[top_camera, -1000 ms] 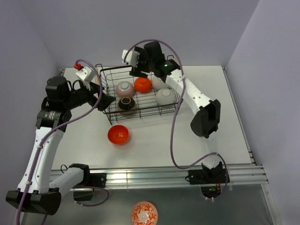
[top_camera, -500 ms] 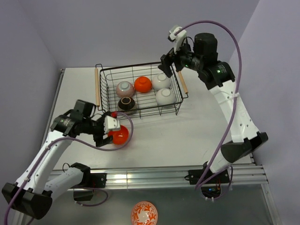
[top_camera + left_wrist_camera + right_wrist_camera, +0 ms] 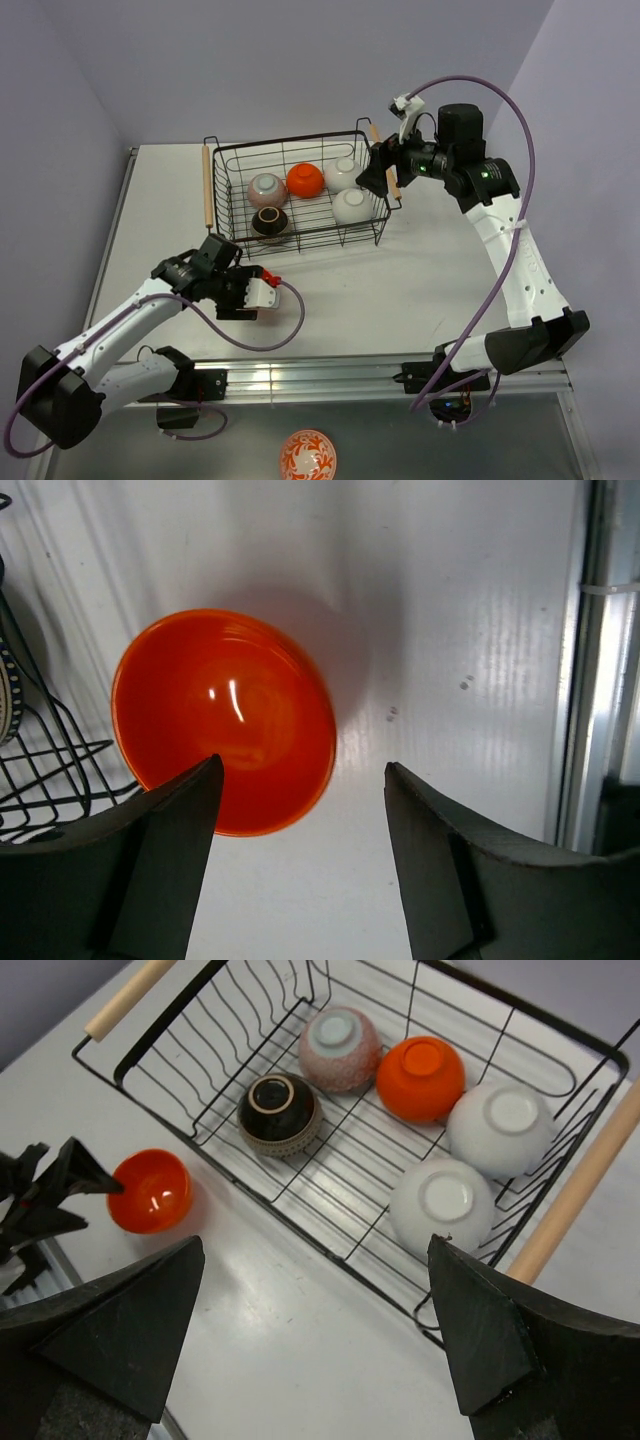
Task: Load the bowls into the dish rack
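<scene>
The black wire dish rack (image 3: 300,246) holds a pinkish bowl (image 3: 266,187), an orange bowl (image 3: 305,180), two white bowls (image 3: 343,173) (image 3: 351,206) and a dark patterned bowl (image 3: 270,222), all upside down. A second orange bowl (image 3: 225,735) sits upright on the table in front of the rack. It also shows in the right wrist view (image 3: 150,1192). My left gripper (image 3: 302,770) hangs open over it. One finger is above the bowl's inside and the other above bare table, with the rim between them. From above, the left gripper (image 3: 245,290) hides this bowl. My right gripper (image 3: 315,1245) is open and empty, high beside the rack's right handle (image 3: 393,180).
An orange-and-white patterned bowl (image 3: 308,455) lies on the lower surface in front of the table. An aluminium rail (image 3: 330,375) runs along the near edge, close to the left gripper. Purple cables loop from both arms. Walls close in at the back and sides.
My left arm swung from the rack's left side down onto the orange bowl on the table, and its jaws have narrowed. My right arm lifted off the rack and drew back to the right.
</scene>
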You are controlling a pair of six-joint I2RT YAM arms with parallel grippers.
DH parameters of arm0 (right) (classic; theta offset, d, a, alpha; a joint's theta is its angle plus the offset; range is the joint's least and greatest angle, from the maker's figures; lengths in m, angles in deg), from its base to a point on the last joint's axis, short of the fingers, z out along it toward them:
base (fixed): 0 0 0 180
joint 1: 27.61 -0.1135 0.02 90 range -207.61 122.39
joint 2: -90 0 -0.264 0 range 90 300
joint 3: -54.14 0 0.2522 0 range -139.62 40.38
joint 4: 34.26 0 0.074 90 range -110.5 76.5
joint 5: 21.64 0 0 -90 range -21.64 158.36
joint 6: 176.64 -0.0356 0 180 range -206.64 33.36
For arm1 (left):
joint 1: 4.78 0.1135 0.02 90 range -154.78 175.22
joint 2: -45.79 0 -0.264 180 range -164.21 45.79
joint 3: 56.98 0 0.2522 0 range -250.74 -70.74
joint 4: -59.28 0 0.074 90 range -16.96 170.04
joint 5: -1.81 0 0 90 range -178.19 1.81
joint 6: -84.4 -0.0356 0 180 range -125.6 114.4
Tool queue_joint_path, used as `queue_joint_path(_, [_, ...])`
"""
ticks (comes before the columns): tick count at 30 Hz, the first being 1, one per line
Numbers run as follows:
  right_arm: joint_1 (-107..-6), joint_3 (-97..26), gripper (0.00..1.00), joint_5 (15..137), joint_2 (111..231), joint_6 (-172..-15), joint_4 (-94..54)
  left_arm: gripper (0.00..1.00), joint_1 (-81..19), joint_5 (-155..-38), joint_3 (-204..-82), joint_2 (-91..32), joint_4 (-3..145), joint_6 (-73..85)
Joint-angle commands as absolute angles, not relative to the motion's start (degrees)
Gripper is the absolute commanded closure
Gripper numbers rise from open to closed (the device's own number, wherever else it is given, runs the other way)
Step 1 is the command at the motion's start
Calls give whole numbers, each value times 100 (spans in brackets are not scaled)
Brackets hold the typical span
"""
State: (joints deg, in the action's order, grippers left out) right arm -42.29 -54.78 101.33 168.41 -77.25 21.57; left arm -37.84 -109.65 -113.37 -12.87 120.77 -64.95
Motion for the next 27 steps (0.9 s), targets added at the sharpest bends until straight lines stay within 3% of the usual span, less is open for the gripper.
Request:
queue_joint_path(1, [-4194,-5323,0,10413,16567,-7881,2064,29,-3844,-10858,-11328,-1467,11515,-6729])
queue_joint_path(16, [-4027,-5244,0,10976,16655,-8241,2002,40,-4011,-10815,-10836,-1872,11330,-6958])
queue_joint_path(27, [-4027,-4427,1,11248,16488,-9023,1466,79,-4705,-10498,-10721,-1925,11110,-6607])
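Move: The upright red-orange bowl still on the table has its middle about 4 cm ahead of the left hand, 2 cm to its right and 6 cm below, so its near rim lies under the open fingers. Beyond it in the rack stand the dark bowl, some 20 cm ahead and 6 cm right, and the pink bowl, about 27 cm ahead and 5 cm right. From the right hand the red-orange bowl lies roughly 28 cm left, 12 cm back and 33 cm below. The bowl's near rim is taken between the left fingers, one inside and one outside: after a short nudge forward, the left hand sinks about 5 cm and draws back some 2 cm. The fingers tilt slightly steeper and close most of the way, coming nearly shut about the rim. High by the rack's right end, the wide-open right hand sinks about 3.5 cm, tipping further down. ##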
